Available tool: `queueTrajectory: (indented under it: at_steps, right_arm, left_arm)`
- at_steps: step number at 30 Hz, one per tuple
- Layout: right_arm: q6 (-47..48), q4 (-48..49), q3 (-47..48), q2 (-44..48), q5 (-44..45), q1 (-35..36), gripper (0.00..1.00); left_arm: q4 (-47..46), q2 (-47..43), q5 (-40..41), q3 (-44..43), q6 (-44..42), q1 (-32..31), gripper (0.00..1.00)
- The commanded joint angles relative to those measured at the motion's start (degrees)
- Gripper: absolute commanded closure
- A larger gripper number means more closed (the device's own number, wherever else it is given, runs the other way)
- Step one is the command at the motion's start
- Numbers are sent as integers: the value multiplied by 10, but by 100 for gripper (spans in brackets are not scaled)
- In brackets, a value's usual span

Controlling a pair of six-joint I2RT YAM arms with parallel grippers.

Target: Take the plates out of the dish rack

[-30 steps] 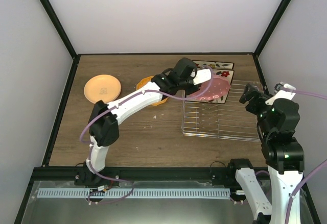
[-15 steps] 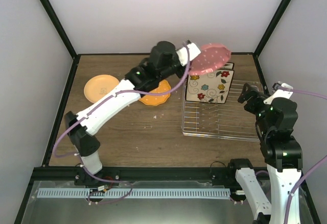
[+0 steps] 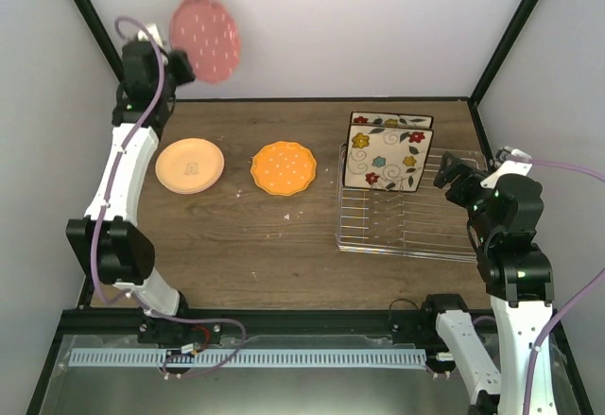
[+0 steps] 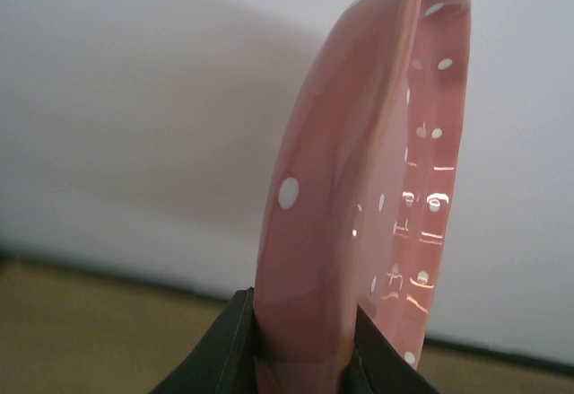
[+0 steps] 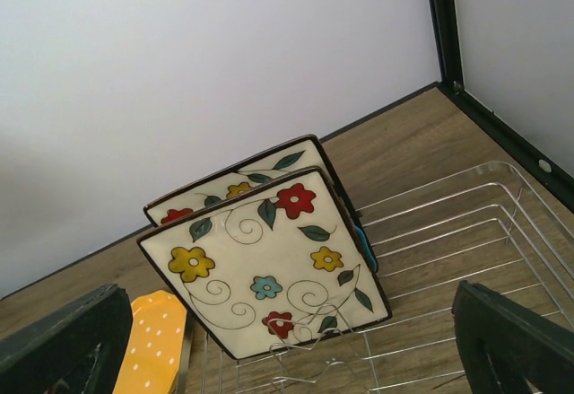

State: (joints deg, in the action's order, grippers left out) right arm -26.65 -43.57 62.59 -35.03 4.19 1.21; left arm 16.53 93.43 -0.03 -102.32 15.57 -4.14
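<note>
My left gripper (image 3: pixel 178 63) is shut on the dotted dark pink plate (image 3: pixel 205 39) and holds it high at the far left, in front of the back wall. In the left wrist view the plate (image 4: pixel 359 188) stands edge-on between the black fingers (image 4: pixel 235 349). The silver wire dish rack (image 3: pixel 406 216) sits at the right and holds two square cream flower plates (image 3: pixel 383 158), also in the right wrist view (image 5: pixel 269 250), with a teal edge (image 5: pixel 363 243) between them. My right gripper (image 3: pixel 456 167) is open beside the rack's right end.
A plain orange plate (image 3: pixel 190 165) and a dotted orange scalloped plate (image 3: pixel 284 168) lie flat on the wooden table left of the rack. The dotted one also shows in the right wrist view (image 5: pixel 154 338). Black frame posts stand at the corners.
My left arm has lifted the dotted dark pink plate out of the rack and swung it up and far to the left. The right arm has barely moved.
</note>
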Motion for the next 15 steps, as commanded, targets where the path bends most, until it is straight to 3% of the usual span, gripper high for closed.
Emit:
queueTrajectory:
  at_steps: [1,6,15]
  right_arm:
    - [-4,9,6,3,-9,-3,0]
    - [-4,-11,18,10,1,-3,0]
    - [-7,-28,33,15,12,-3,0]
  left_arm:
    - [-34,16,-199,149,198,33,96]
    - [-93,28,-261,248,241,18,96]
    - [-87,70,-291,304,282,-36,96]
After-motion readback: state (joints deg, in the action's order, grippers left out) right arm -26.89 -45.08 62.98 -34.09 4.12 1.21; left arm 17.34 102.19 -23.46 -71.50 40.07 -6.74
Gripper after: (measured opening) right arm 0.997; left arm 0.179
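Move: The left hand, far out and high, holds the red polka-dot plate; the orange plate lies on the table about 19 cm to its right, 2 cm nearer the base and 43 cm below. The beige plate sits some 27 cm left of the orange one, level with it; the front floral plate leans in the rack about 28 cm to its right. From the right hand the orange plate is roughly 26 cm ahead, 36 cm left and 35 cm below. Still pinching the red plate, the left hand plunges some 30 cm towards the orange plate, fingers tipping downward. ##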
